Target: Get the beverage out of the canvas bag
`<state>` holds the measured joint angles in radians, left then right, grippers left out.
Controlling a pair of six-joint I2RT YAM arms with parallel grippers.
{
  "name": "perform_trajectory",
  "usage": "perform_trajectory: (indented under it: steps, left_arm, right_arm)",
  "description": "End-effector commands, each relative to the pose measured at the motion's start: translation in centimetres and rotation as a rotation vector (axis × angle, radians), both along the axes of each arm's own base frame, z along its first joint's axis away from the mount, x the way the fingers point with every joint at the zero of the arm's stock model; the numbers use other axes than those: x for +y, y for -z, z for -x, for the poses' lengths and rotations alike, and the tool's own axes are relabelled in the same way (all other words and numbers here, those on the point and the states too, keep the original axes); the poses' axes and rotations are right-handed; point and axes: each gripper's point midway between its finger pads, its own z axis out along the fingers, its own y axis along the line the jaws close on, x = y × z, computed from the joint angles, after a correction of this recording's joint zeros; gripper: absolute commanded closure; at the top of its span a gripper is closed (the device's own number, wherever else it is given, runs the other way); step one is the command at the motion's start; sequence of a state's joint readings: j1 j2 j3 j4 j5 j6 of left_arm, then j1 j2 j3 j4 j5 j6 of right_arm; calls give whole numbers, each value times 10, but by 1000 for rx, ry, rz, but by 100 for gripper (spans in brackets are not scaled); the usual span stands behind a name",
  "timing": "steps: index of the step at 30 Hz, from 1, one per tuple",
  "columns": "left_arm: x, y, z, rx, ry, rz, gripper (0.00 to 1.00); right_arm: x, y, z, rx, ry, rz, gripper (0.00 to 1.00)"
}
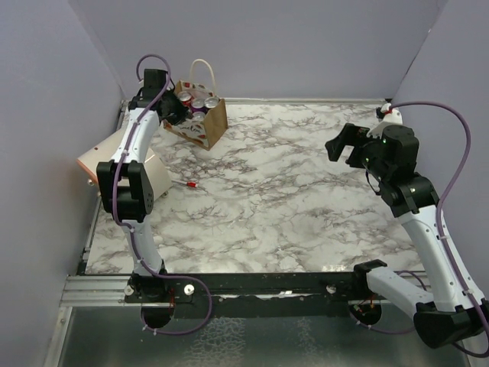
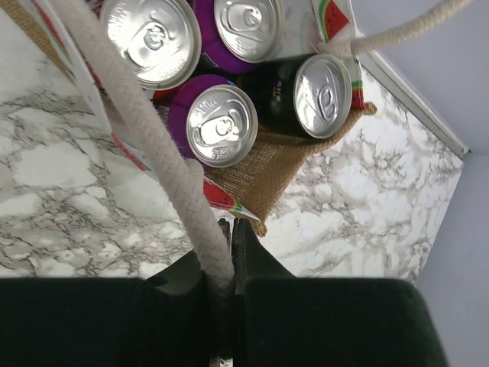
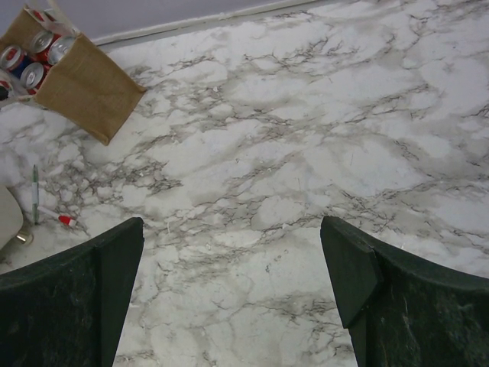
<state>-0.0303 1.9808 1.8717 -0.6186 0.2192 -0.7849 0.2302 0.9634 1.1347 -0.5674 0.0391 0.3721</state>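
Note:
The brown canvas bag [image 1: 208, 126] stands at the far left of the marble table, its mouth open. Several beverage cans [image 1: 198, 102] stand upright inside it. The left wrist view looks down on their silver tops: two purple cans [image 2: 221, 126], a dark can [image 2: 321, 95] and a red one [image 2: 150, 38]. My left gripper [image 1: 171, 108] [image 2: 231, 223] hangs at the bag's left rim, shut on one white rope handle [image 2: 157, 141]. The other handle [image 1: 203, 70] loops upward. My right gripper [image 1: 344, 145] [image 3: 231, 225] hovers open over bare table at the right, far from the bag [image 3: 84, 88].
A cream cylinder-shaped object [image 1: 114, 157] lies tipped against the left wall beside the left arm. A small pen with a red end [image 1: 189, 184] [image 3: 59, 218] lies to the right of it. Walls close in the table at left, back and right.

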Motion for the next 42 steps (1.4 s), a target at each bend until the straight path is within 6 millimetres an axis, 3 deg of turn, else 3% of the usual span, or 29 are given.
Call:
perform_trajectory:
  steps: [1,12,19,26,34,42]
  left_arm:
    - [-51,-32,20,-68,145,48,100]
    - [-146,-28,43,-66,335,66,100]
    - [-184,-22,73,-48,435,42,100]
    - [-222,-17,117,-35,569,-14,100]
    - [-260,-7,184,-31,726,-81,100]
    - [-263,-12,239,-60,807,-122,100]
  right_arm:
    - [6,1,0,-6,-19,-17,1]
    - [11,7,1,7,-35,-18,1]
    - [17,9,0,18,-50,-26,1]
    - [22,12,-2,32,-67,-37,1]
    - [20,19,6,69,-60,-34,1]
    - [20,40,14,179,-40,-59,0]
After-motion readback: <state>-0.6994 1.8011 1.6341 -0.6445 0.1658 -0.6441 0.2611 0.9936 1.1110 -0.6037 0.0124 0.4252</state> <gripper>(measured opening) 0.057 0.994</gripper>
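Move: The left hand already holds the canvas bag's near rope handle; the bag's middle is about 10 cm ahead of this hand, some 3 cm left and 15 cm lower, with the cans inside. The marker lies about 15 cm back and 6 cm left of the hand, flat on the table, and the cream box about 14 cm back and 26 cm left. From the right hand the bag is some 32 cm ahead, 52 cm left and 22 cm lower. Its shut fingers keep their pinch on the near rope handle as the left hand drags the canvas bag about 26 cm to the right and 20 cm back, towards the open middle of the table. The pull starts almost purely rightward, then bends increasingly back, height nearly held, the hand turning some 40 degrees clockwise. The right hand, fingers wide open, sinks about 3 cm. ##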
